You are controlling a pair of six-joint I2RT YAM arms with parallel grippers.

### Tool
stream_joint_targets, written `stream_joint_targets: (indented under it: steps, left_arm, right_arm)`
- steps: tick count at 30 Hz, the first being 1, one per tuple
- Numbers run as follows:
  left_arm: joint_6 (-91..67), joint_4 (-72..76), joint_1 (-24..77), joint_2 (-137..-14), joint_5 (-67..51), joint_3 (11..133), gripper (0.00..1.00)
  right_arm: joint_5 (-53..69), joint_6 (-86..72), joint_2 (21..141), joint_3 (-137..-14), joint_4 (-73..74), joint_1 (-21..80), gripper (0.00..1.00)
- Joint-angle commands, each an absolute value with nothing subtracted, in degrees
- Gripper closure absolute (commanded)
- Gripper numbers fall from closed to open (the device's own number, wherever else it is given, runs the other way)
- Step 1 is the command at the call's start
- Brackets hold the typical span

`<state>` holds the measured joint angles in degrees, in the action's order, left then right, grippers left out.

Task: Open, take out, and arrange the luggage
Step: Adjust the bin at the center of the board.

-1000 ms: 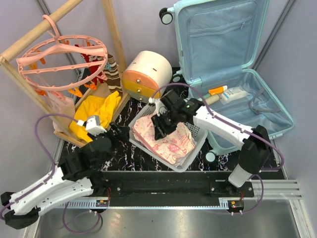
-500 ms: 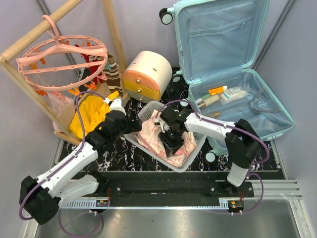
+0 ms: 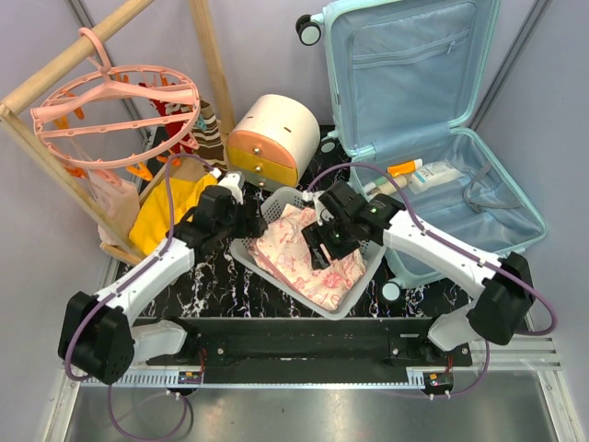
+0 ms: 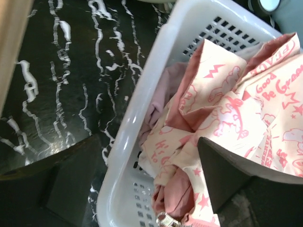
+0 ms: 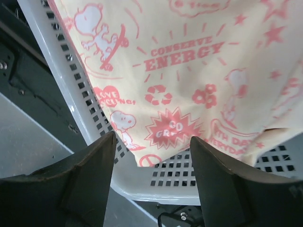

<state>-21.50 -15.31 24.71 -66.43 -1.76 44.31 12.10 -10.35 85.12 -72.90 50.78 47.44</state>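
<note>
The luggage (image 3: 465, 207) lies open at the back right, its lid (image 3: 405, 64) standing upright. Small toiletry tubes (image 3: 414, 175) rest in its base. In front of it, a white basket (image 3: 368, 262) holds a cream cloth with pink print (image 3: 304, 267). My left gripper (image 3: 247, 221) is open at the basket's left end. In the left wrist view its fingers (image 4: 236, 175) straddle the basket's wall (image 4: 123, 156) and the cloth's edge (image 4: 189, 142). My right gripper (image 3: 322, 241) hangs open just above the cloth (image 5: 189, 71), holding nothing.
A cream-and-orange drawer box (image 3: 271, 138) stands behind the basket. At the left are a wooden rack (image 3: 55, 166), a pink round clip hanger (image 3: 115, 101) and a crate with yellow cloth (image 3: 166, 207). The luggage's wheel (image 3: 391, 291) sits by the basket's right corner.
My right gripper has opened, let go of the printed cloth and shifted right. My left gripper has swung down and right to the basket's left end.
</note>
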Motion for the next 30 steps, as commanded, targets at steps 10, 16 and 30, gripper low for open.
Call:
stream_joint_targets:
  steps: [10,16,30]
  left_arm:
    - [-18.2,-10.2,24.5,-78.7,-4.3,52.7,0.72]
    - [-17.5,-10.9,24.4,-71.6,-0.8,46.2,0.89]
    - [-27.2,-24.0,24.5,-46.1,6.8,32.1,0.95]
  right_arm:
    - [-6.9,-13.0,76.7,-75.2,43.2,41.1,0.26]
    - [-12.7,-8.6,76.7,-75.9,39.9,39.5,0.26]
    - [-8.2,-6.1,85.5,-80.9,33.4,36.8,0.26]
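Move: The bin's left rim already runs between my left hand's open fingers, some 4 cm ahead of the hand, 1 cm right and 3 cm below. The drawer box is about 18 cm ahead and 3 cm right, the yellow cloth 18 cm left and 2 cm ahead. From my right hand, the middle of the bin's far rim is roughly 11 cm ahead, 5 cm right and 4 cm down; the pink cloth lies about 7 cm below, 1 cm ahead and 1 cm left. I reach my left hand about 4 cm forward and slightly down while its fingers close on the bin's left rim, then draw it some 8 cm back and 4 cm left, dragging that end; it finishes shut beside the rim. Meanwhile my right hand, still open, rises about 7 cm over the pink cloth and swings 15 cm forward and a little right to the far rim, its fingers tipping forward about 30 degrees and turning clockwise. ##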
